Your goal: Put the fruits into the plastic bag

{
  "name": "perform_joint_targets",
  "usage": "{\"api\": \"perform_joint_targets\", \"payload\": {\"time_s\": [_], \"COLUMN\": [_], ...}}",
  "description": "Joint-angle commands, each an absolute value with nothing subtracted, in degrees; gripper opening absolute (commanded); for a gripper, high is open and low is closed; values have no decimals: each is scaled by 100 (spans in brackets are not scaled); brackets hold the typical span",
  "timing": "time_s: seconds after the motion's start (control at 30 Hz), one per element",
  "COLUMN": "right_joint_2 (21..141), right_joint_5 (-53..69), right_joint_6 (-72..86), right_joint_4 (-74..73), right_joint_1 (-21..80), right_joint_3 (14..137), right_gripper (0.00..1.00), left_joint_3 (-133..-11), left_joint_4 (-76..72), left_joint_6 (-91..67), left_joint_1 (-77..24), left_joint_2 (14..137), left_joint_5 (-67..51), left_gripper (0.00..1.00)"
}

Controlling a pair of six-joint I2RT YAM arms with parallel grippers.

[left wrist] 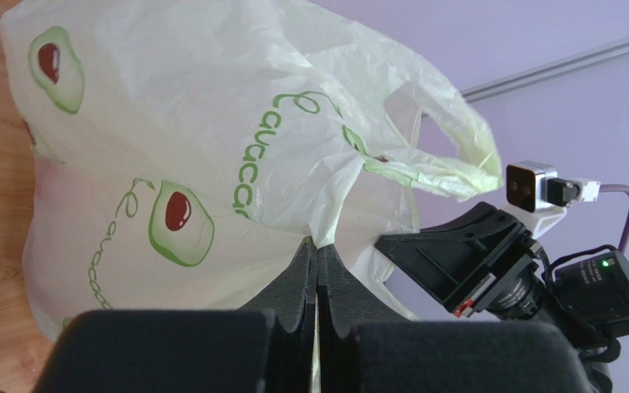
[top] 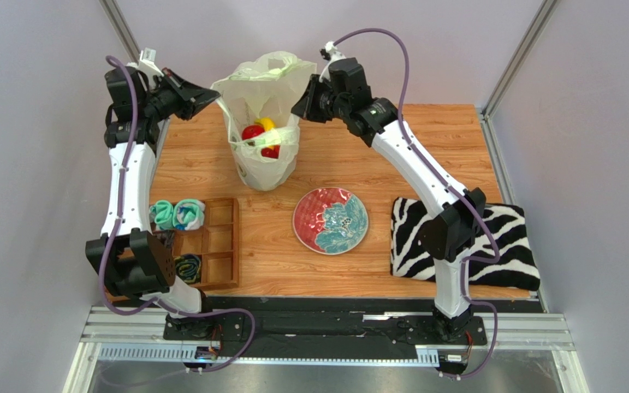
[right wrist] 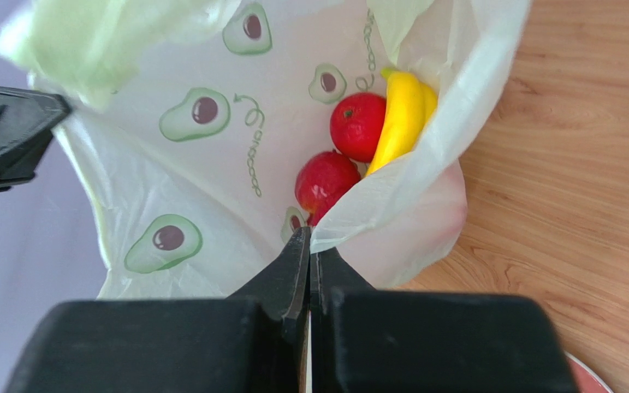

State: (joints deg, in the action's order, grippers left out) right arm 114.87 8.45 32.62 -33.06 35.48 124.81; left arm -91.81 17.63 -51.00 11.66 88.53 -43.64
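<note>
The plastic bag (top: 267, 176) stands upright at the back middle of the wooden table, pale yellow-green with avocado prints, its mouth pulled open. My left gripper (top: 215, 98) is shut on the bag's left rim; in the left wrist view its tips (left wrist: 318, 244) pinch the thin plastic. My right gripper (top: 297, 106) is shut on the right rim, its tips (right wrist: 309, 237) clamping the plastic edge. Inside the bag lie fruits: a yellow banana (right wrist: 400, 119) and two red round fruits (right wrist: 357, 124) (right wrist: 326, 182), also seen from above (top: 252, 132). Any other fruits are hidden.
A red-and-teal plate (top: 330, 219) lies in front of the bag. A zebra-striped cloth (top: 465, 237) sits at the right, under the right arm. A wooden compartment tray (top: 235, 246) at the left holds rolled teal cloth bundles (top: 177, 214).
</note>
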Motion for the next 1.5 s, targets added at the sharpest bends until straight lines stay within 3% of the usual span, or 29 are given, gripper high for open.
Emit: {"api": "perform_joint_targets", "payload": {"time_s": [0.0,0.37,0.47,0.5,0.53,0.57,0.73,0.77,1.0,1.27,1.47], "right_joint_2": [11302,12225,12234,12226,12226,12208,12050,12015,11366,9566,8273], "right_joint_5": [659,721,764,782,800,817,800,782,134,-1246,-1968], "right_joint_6": [3498,3612,3569,3542,3507,3481,3148,3094,2470,1837,1661], "right_joint_4": [-2927,-3191,-3085,-3068,-3041,-3015,-2875,-2857,-2796,-1908,-1389], "right_joint_1": [3551,3437,3428,3428,3436,3437,3428,3428,3419,3340,3287], "right_joint_3": [12524,12797,12788,12797,12797,12797,12744,12735,12385,9928,8071], "right_gripper": [0,1,10,20,25,37,68,74,81,82,82], "left_joint_3": [-9220,-9167,-9281,-9281,-9264,-9264,-9185,-9158,-8597,-7392,-6715], "left_joint_4": [1565,2065,2355,2399,2391,2382,2180,2119,1846,1775,1784], "left_joint_6": [-5361,-4440,-4071,-4017,-3973,-3868,-3595,-3534,-2866,-2269,-2119], "left_joint_1": [1239,1230,1230,1230,1230,1230,1204,1187,1090,1011,1002], "left_joint_2": [8999,9914,9897,9879,9853,9809,9546,9397,8465,6946,5926], "left_joint_5": [-4517,-4176,-4017,-3999,-3973,-3955,-3867,-3824,-2902,-1530,-1696], "left_gripper": [0,0,5,11,26,33,81,86,92,94,95]}}
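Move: The plastic bag, already loaded with the fruits, hangs between the two closed grippers. Its middle is roughly 11 cm to the left hand's right, level with it fore and aft and some 17 cm below. From the right hand it is about 8 cm left and 12 cm down. The plate lies about 14 cm back, 9 cm right and 31 cm below the right hand; the wooden tray is some 21 cm back, 10 cm left and 36 cm below the left hand. Down and slightly forward go both hands, still pinching the bag's rim, the left by about 12 cm and the right a little less, towards the table. Low down both open wide and let go. The left then rises and draws back, edging left and rolling its left side up some 30 degrees; the right lifts and swings right and back, clear of the bag, turning clockwise and tipping up. ##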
